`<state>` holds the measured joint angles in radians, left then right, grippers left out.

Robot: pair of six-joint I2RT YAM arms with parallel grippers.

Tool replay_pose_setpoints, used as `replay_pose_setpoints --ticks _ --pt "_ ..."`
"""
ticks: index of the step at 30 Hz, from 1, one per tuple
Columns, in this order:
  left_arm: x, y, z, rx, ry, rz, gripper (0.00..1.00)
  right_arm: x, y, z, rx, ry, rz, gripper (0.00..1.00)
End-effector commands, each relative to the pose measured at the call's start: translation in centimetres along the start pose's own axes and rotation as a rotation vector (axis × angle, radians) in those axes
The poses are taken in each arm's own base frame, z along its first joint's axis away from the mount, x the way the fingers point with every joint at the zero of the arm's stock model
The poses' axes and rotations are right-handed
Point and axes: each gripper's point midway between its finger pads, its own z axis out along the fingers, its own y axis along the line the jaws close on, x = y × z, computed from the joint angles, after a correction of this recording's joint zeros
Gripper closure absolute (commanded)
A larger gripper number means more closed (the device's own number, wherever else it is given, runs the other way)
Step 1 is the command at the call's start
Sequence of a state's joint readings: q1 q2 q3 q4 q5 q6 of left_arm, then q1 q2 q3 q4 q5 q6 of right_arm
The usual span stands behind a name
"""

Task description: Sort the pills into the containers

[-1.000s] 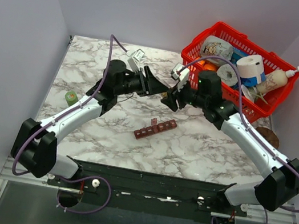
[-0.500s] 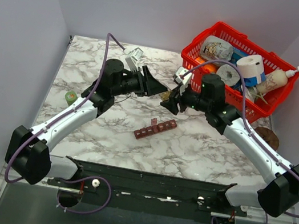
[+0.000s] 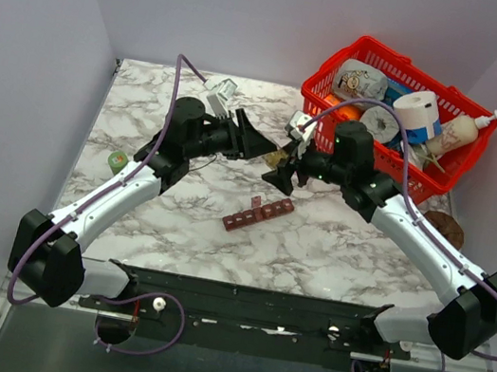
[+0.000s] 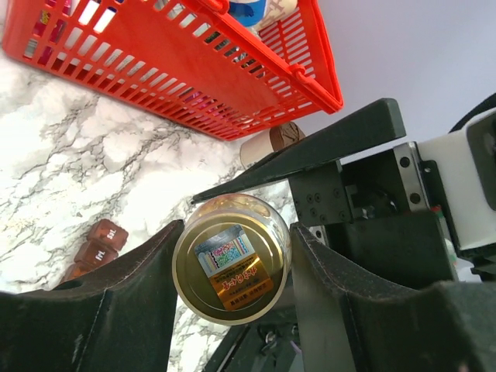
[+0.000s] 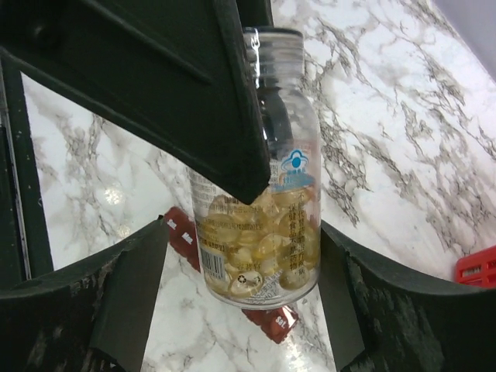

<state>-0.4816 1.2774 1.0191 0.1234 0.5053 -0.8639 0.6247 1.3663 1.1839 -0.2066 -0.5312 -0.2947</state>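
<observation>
A clear bottle [image 4: 232, 259] with its lid on hangs above the table, and my left gripper [image 4: 232, 232] is shut on it, a finger pressing each side. Yellowish pills [image 5: 260, 240] fill its lower half. My right gripper [image 5: 242, 232] is open, with the bottle [image 5: 256, 186] between its fingers and a gap on only the left side in the right wrist view. In the top view the left gripper [image 3: 261, 142] and right gripper [image 3: 285, 168] meet at the bottle [image 3: 276, 158] mid-table. The containers, a dark red strip [image 3: 259, 214], lie on the marble below, partly hidden behind the bottle in the right wrist view [image 5: 180, 231].
A red mesh basket [image 3: 347, 64] holding a tape roll, bottles and other items stands at the back right. A small green cap [image 3: 118, 161] lies at the table's left side. A brown round object [image 3: 441, 225] sits at the right edge.
My right gripper's jaws have spread away from the bottle, which stays in the left gripper. Both arms have shifted only slightly.
</observation>
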Motion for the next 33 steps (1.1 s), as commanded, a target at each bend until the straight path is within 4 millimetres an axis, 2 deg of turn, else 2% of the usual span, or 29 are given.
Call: replay_pose_setpoints --ticks 1,6,15,21,22,26,27,28,30,31,32,33 --pt "-0.3 -0.2 -0.2 -0.013 -0.022 -0.024 0.97 -2.9 0.2 0.2 -0.047 -0.061 -0.057 0.16" --pt "0.0 -0.1 0.0 -0.016 -0.017 -0.042 0.98 -3.9 -0.2 0.6 -0.050 -0.077 -0.080 0.16" --pt "-0.2 -0.3 0.0 -0.004 -0.032 -0.071 0.98 -2.5 -0.1 1.3 -0.072 -0.042 -0.083 0.23" --pt "-0.3 -0.5 0.2 0.006 -0.036 -0.085 0.98 -2.3 -0.2 1.2 -0.064 -0.045 -0.113 0.37" --pt "-0.4 -0.5 0.2 0.009 -0.037 -0.090 0.98 -2.3 -0.2 1.3 -0.069 -0.044 -0.113 0.42" --pt "-0.4 -0.8 0.2 0.020 -0.039 -0.095 0.97 -1.8 -0.1 1.7 -0.084 -0.036 -0.108 0.48" --pt "-0.5 -0.9 0.1 0.020 -0.041 -0.095 0.97 -1.7 -0.1 1.8 -0.089 -0.033 -0.105 0.53" --pt "-0.5 -1.1 0.1 0.023 -0.039 -0.091 0.95 -1.6 0.0 1.8 -0.091 -0.033 -0.104 0.65" --pt "-0.6 -1.5 -0.2 0.031 -0.031 -0.078 0.87 -1.5 0.2 1.8 -0.101 -0.032 -0.102 0.66" --pt "-0.6 -1.6 -0.3 0.031 -0.031 -0.071 0.71 -1.5 0.4 1.8 -0.108 -0.033 -0.098 0.70" --pt "-0.5 -1.3 -0.4 0.012 -0.029 -0.071 0.61 -1.6 0.5 1.6 -0.113 -0.035 -0.093 0.71" --pt "-1.1 -1.8 -0.9 0.017 -0.042 -0.036 0.52 -1.6 0.8 1.6 -0.130 -0.039 -0.091 0.73"
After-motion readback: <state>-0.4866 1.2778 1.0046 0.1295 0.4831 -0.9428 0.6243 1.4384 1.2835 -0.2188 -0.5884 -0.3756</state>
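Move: The pill bottle, gripped by the left fingers at its cap end, has its middle about 1 cm back, 1 cm right and 2 cm below the left hand. From the open right hand it lies roughly 1 cm ahead, 2 cm left and 2 cm up, its lower body between the fingers. The weekly pill box is on the table, about 6 cm back from the right hand, 2 cm left and 24 cm down; the red basket stands some 15 cm ahead and 27 cm right. Bring the open right gripper up and to the left, a little forward, some 3 cm along the bottle's body towards the left fingers; let it settle back down about 1 cm while closing, until both pads pinch the body. Keep the left gripper shut on the cap end, almost in place, merely tipping some 5 degrees. ##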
